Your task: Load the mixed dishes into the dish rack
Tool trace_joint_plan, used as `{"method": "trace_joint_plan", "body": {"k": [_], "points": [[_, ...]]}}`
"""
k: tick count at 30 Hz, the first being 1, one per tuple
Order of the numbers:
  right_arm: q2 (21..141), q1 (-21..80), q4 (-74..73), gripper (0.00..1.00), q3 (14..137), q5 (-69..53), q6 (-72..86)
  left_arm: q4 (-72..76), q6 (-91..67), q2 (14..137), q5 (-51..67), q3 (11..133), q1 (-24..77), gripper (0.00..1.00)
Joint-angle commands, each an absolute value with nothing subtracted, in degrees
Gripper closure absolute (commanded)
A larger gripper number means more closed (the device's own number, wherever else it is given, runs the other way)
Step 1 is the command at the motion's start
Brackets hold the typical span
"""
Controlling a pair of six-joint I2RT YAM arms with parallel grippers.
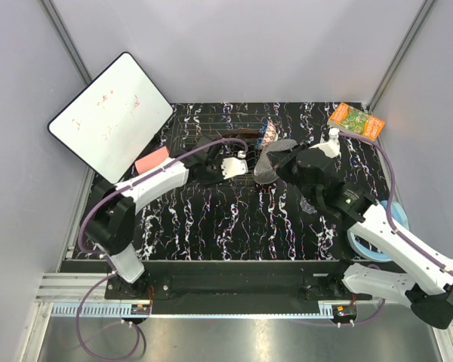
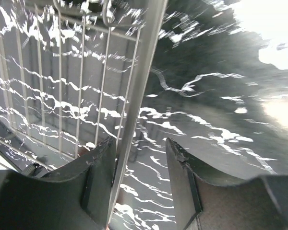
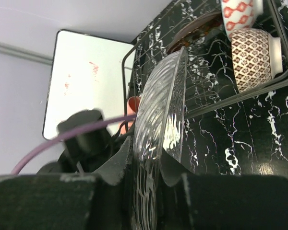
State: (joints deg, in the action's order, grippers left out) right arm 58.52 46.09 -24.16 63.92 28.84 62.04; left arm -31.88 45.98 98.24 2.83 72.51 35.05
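The silver wire dish rack (image 1: 211, 124) stands at the back middle of the table. My right gripper (image 1: 281, 161) is shut on the rim of the clear glass bowl (image 1: 267, 167) and holds it on edge at the rack's front right corner. In the right wrist view the bowl (image 3: 163, 105) is pinched between my fingers (image 3: 149, 143), with a beige patterned bowl (image 3: 254, 52), a red-patterned bowl (image 3: 240, 14) and a dark plate (image 3: 197, 31) in the rack behind. My left gripper (image 1: 234, 167) is partly closed, its jaws either side of the rack's front rim wire (image 2: 139, 96).
A white board (image 1: 109, 117) leans at the back left. A pink object (image 1: 151, 161) lies left of the rack. A green-orange book (image 1: 355, 119) lies at the back right. Blue headphones (image 1: 366, 241) lie under my right arm.
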Motion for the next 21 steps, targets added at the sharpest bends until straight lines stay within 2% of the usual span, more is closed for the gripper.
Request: {"method": "trace_joint_plan", "body": {"k": [1,7,17,21], "points": [[60.5,43.5,-26.1,1.00,65.0,28.3,69.2,-34.9,41.9,92.0,6.6,70.1,38.3,0.51],[62.6,39.9,-27.7,1.00,65.5,26.4,73.2,-36.5,39.5,89.0,8.1,67.2,40.0,0.51],[69.8,31.5,-21.1,1.00,64.2,9.0,81.9,-37.5,36.5,85.4,11.9,60.2,40.1,0.52],[76.1,31.3,-20.4,1.00,67.7,4.8,83.6,-38.1,35.4,83.6,13.5,58.2,41.1,0.52]]}}
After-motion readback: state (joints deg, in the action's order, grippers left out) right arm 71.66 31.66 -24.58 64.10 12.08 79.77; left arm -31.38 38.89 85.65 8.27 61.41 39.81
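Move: The clear plate is already held on edge in the right fingers; its likely slot in the dish rack lies about 15 cm ahead, 5 cm left and 24 cm below. From that hand, the patterned cup is some 15 cm ahead, 3 cm right, and the red plate 23 cm ahead, 9 cm left, both about as low. The left fingers already straddle the rack's front rim; from them the slot is some 8 cm ahead, 12 cm right, slightly lower. The clear plate, kept in the right hand's grip, is lowered some 7 cm and carried about 6 cm forward towards the rack, its far edge tipping down roughly 20 degrees with some roll, left side rising. Meanwhile the left hand, fingers still half open around the front rim, drags the rack back towards the robot, travelling about 7 cm with an early slight rise. ##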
